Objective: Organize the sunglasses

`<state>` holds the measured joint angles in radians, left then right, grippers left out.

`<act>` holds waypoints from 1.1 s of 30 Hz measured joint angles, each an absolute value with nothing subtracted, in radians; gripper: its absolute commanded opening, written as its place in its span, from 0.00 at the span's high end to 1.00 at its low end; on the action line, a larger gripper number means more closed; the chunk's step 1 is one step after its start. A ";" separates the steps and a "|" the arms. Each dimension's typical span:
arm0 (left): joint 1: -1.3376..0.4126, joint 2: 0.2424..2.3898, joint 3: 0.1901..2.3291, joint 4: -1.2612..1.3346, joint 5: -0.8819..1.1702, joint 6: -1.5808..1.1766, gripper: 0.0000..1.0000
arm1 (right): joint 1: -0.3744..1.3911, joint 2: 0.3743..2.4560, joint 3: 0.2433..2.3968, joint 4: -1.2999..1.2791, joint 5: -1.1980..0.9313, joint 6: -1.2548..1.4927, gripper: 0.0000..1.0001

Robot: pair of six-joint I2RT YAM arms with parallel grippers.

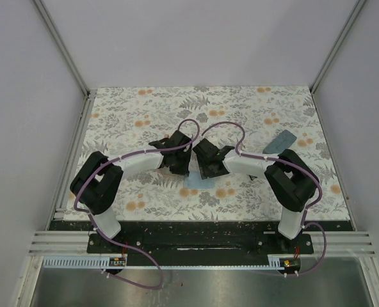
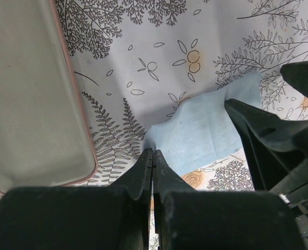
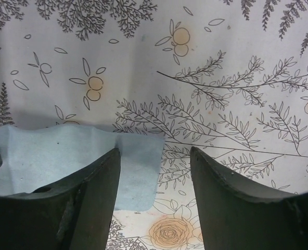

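Note:
No sunglasses show in any view. My left gripper (image 2: pixel 153 154) is shut on the left corner of a light blue cloth (image 2: pixel 206 130), pinching it. My right gripper (image 3: pixel 154 156) is open just above the table, and the cloth's (image 3: pixel 55 156) corner lies below the gap beside its left finger (image 3: pixel 91 198). From above, the left gripper (image 1: pixel 177 157) and the right gripper (image 1: pixel 206 164) meet at mid-table over the cloth (image 1: pixel 190 190). Both dark fingers of the right gripper (image 2: pixel 268 140) show in the left wrist view.
A pale open case with a pink rim (image 2: pixel 34 94) lies left of the left gripper. A blue-grey oblong case (image 1: pixel 281 141) lies at the back right. The floral tablecloth (image 1: pixel 145 115) covers the table, bounded by rails (image 1: pixel 74 153) and white walls.

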<state>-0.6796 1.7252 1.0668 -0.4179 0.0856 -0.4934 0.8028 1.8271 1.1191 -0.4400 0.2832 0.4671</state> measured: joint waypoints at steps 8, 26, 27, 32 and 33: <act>-0.679 1.725 1.067 -0.422 0.086 -0.493 1.00 | 0.843 1.854 1.145 -0.445 0.326 0.464 0.48; -0.673 1.725 1.067 -0.424 0.087 -0.494 1.00 | 0.904 1.881 1.138 -0.408 0.391 0.489 1.00; -0.673 1.725 1.066 -0.424 0.087 -0.494 1.00 | 0.905 1.876 1.137 -0.403 0.395 0.492 1.00; -0.673 1.716 1.045 -0.406 0.087 -0.506 1.00 | 0.908 1.858 1.134 -0.397 0.403 0.500 1.00; -0.673 1.708 1.035 -0.400 0.086 -0.513 1.00 | 0.908 1.856 1.134 -0.397 0.401 0.501 1.00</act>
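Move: The light blue cloth's middle lies about 5 cm left and 1 cm back of the open right gripper, some 1 cm below, its far right corner nearly between the fingertips. From the left gripper, shut at the cloth's left end, that middle is roughly 5 cm to the right, 2 cm back and 2 cm lower. The open salmon case lies about 8 cm left and 5 cm ahead of the left gripper; the sunglasses lie some 12 cm right and 4 cm ahead of the right one. Slide the right gripper about 2.5 cm left along the cloth towards the left gripper, dipping roughly 1 cm to the table while the fingers narrow. Shut them fully on the cloth's far edge by its right corner, then lift back up about 1 cm with the pinch kept. Hold the left gripper shut and still at the cloth's left end. ##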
